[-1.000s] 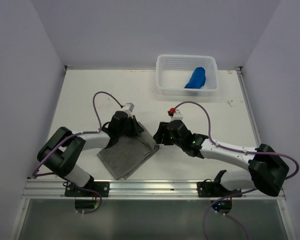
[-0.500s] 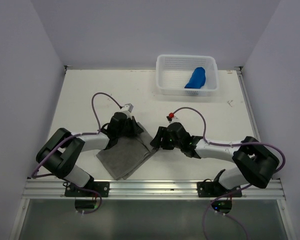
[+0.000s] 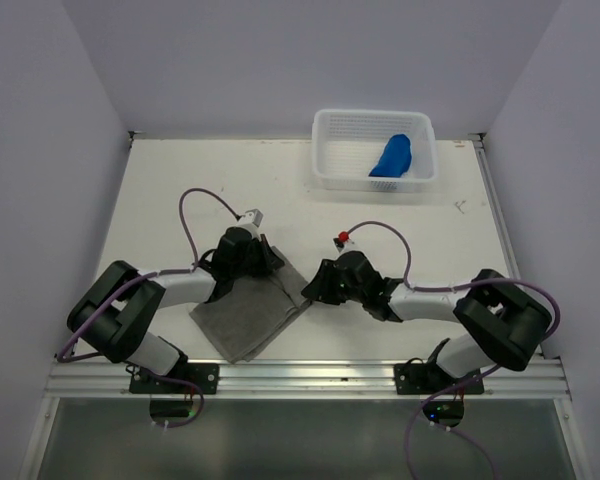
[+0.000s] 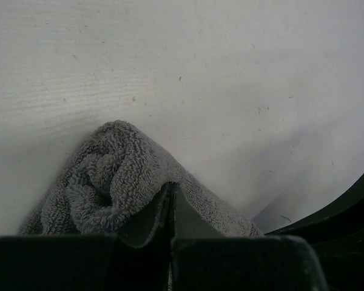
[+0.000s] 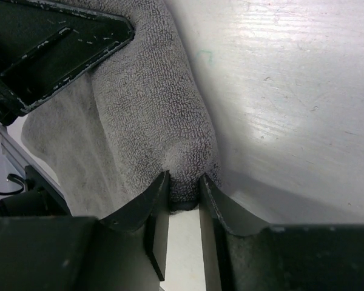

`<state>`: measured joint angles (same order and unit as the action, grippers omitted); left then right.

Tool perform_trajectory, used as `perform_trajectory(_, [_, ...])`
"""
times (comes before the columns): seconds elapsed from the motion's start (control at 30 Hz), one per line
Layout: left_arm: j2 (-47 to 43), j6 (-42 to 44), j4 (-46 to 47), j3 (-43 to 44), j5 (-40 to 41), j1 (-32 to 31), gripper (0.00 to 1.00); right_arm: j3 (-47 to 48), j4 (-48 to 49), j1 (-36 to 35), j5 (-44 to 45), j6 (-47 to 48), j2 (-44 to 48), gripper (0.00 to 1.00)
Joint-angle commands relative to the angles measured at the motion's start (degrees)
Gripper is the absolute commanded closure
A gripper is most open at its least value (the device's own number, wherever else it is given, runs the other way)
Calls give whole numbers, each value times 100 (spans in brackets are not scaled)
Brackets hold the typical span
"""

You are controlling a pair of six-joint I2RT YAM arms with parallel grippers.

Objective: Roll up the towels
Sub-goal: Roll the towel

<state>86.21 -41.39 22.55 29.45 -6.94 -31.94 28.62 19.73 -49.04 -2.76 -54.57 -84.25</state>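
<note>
The grey towel lies folded on the table between the arms, its far edge curled into a low roll. My left gripper is at the towel's far corner, shut, with the bunched grey towel pinched at its tips. At the towel's right corner my right gripper is closing on the rolled fold. In the right wrist view the grey towel fills the gap in my right gripper. The blue towel lies in the white basket.
The basket stands at the table's far right. Walls close in the table on three sides, and an aluminium rail runs along the near edge. The two grippers are close together; the left arm's finger shows in the right wrist view.
My right gripper has slid left to the towel's right corner and is closing its jaws on the rolled fold. The left gripper stays shut at the far corner, shifted slightly.
</note>
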Motion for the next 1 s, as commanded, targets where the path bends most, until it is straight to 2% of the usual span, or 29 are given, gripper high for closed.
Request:
perform_trajectory(0.0, [27,122,-655,-89,430,57,100,-6,-74,-106,-189,77,-144,75])
perform_trajectory(0.07, [27,148,-699,-36,413,57,100,64,-118,-141,-154,139,-153,85])
perform_trajectory(0.1, [27,140,-725,25,395,48,100,56,-127,-150,-67,157,-145,92])
perform_trajectory(0.17, [9,183,-821,113,369,57,100,65,-188,-185,82,253,-66,100])
perform_trajectory(0.3, [-52,297,-1094,516,413,57,100,135,-670,-378,767,587,268,100])
perform_trajectory(0.33, [-61,315,-1155,605,413,57,100,205,-811,-553,1291,796,347,100])
perform_trajectory(0.5, [-70,368,-1489,1210,351,57,100,495,-1620,-1221,2841,1290,743,100])
perform_trajectory(0.8, [-78,447,-1841,1783,184,57,100,952,-2437,-2153,4984,1589,629,100])
perform_trajectory(0.97, [-236,377,-1912,1889,-26,48,100,1224,-2772,-2540,5654,1668,305,100])
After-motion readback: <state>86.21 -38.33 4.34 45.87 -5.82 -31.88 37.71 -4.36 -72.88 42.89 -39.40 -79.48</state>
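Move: The grey towel's rolled edge has its near end between the right hand's half-open fingers, with its far end at the left fingertips, about 8 cm ahead and 7 cm left of the right hand. From the left hand that near end lies about 8 cm back and 7 cm right. The flat part's middle is roughly 3 cm back and 15 cm left of the right hand, and some 2 cm below it. The roll's near end is pinched as the right fingers close on it; the right hand then lifts it about 3 cm while drawing right and slightly back, its wrist rolling so the fingers swing clockwise by some 35 degrees to point more forward. The left hand keeps its grip on the far end and, after a short wait, raises it about 5 cm and carries it forward, away from the flat part. ##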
